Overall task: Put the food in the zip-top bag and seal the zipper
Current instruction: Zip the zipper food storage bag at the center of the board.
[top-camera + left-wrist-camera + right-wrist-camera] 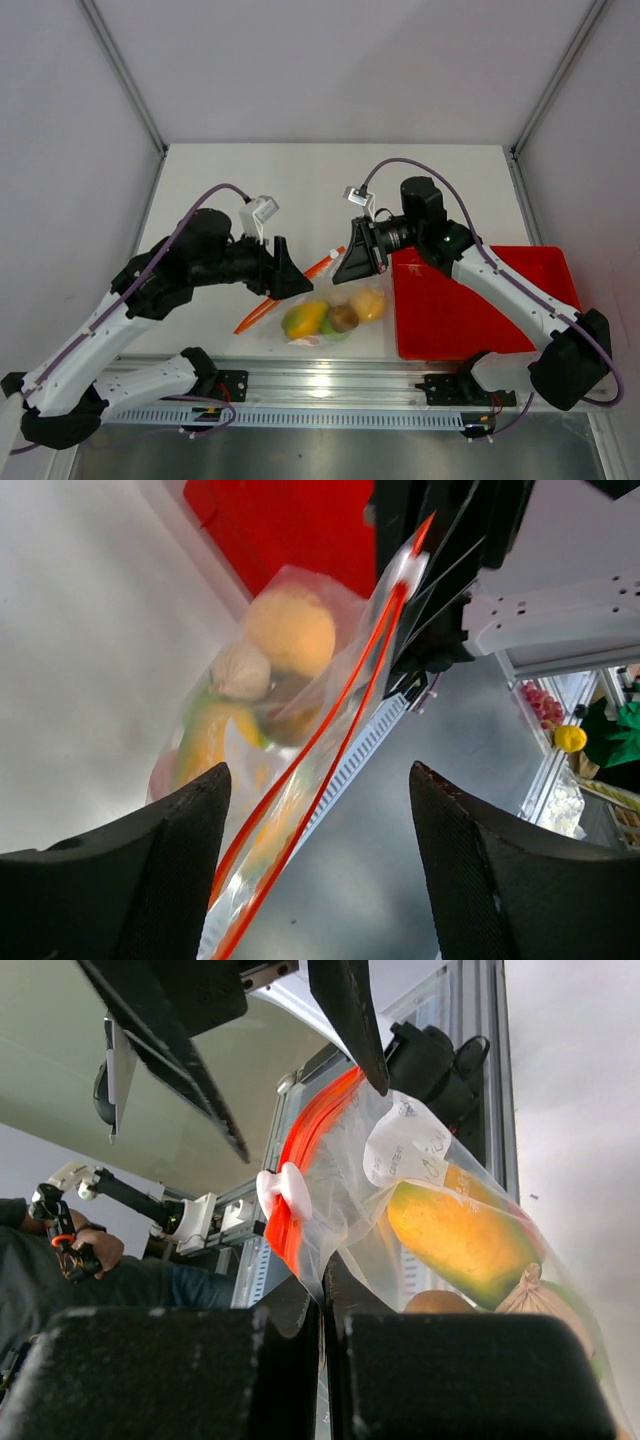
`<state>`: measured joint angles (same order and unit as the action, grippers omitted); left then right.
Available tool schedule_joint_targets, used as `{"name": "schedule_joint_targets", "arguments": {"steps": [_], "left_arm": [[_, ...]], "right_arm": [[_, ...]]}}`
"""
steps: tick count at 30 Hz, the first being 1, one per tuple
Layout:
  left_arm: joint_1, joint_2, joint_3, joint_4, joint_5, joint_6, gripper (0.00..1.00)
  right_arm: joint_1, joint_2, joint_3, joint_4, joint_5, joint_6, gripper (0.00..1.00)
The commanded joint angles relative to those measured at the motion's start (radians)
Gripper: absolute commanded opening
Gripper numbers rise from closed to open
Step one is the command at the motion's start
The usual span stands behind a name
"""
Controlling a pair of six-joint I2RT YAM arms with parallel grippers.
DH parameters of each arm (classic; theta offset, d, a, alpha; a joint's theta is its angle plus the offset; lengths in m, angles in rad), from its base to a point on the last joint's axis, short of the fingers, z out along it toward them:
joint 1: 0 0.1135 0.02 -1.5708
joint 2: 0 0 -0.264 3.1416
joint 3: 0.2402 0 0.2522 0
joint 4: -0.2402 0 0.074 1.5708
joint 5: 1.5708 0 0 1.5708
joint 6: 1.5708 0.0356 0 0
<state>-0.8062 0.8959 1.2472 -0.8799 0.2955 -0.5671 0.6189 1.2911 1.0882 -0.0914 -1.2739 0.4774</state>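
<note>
The zip-top bag [330, 300] hangs near the table's front edge with the food inside: a yellow-green mango [305, 319], a brown kiwi-like ball [344, 319] and an orange fruit [368, 303]. Its red-orange zipper [262, 312] runs slanting to the left. My right gripper [322, 1290] is shut on the clear plastic just below the zipper's end, where a white slider [285, 1188] sits. My left gripper [318, 770] stands open, and the zipper [330, 720] passes between its fingers close to the left one without being pinched.
A red tray [470, 310] lies right of the bag, under my right arm. The metal rail [330, 385] runs along the table's front edge just below the bag. Grey walls close in the left, right and far sides.
</note>
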Motion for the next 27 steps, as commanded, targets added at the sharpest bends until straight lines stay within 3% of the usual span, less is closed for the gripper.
{"name": "schedule_joint_targets", "arguments": {"steps": [1,8,11,17,21,24,27], "left_arm": [[0.007,0.030,-0.018,0.154,0.072,0.024,0.75],[0.006,0.072,-0.080,0.337,0.241,0.015,0.74],[0.007,0.089,-0.089,0.343,0.263,0.013,0.67],[0.009,0.084,-0.097,0.296,0.268,0.022,0.35],[0.009,0.068,-0.103,0.259,0.239,0.021,0.01],[0.009,0.057,-0.112,0.251,0.228,0.015,0.01],[0.009,0.044,-0.112,0.252,0.225,0.010,0.00]], "right_arm": [[0.019,-0.009,0.007,-0.051,0.016,-0.019,0.00],[0.025,-0.024,0.019,-0.096,-0.010,-0.032,0.00],[0.022,-0.030,0.021,-0.117,-0.015,-0.049,0.00],[-0.008,-0.045,0.027,-0.126,-0.034,-0.049,0.00],[-0.024,-0.053,0.045,-0.177,-0.054,-0.082,0.00],[-0.039,-0.062,0.053,-0.211,-0.068,-0.132,0.29],[-0.044,-0.067,0.055,-0.219,-0.073,-0.141,0.43]]}}
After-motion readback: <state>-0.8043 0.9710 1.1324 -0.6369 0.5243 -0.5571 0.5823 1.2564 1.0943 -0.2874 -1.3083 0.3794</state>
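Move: The stretch of zip just short of the white slider, which the left hand's open fingers are to shut on, lies about 5 cm to its right, level with it. The slider is some 7 cm right and 2 cm higher. The bagged food is about 12 cm below: mango 3 cm ahead and 1 cm right, brown fruit 4 cm ahead and 9 cm right. From the right hand, which holds the bag film, the slider is about 2 cm left and 3 cm above. The left fingers pinch the orange zip just beside the slider, after reaching about 5 cm right along the zip towards the right hand while turning some 10 degrees clockwise; once shut they ease slightly down and back left. The right hand, still shut on the film, sinks and draws back about 1 cm, then goes roughly 2 cm right and parts its fingers partway. ##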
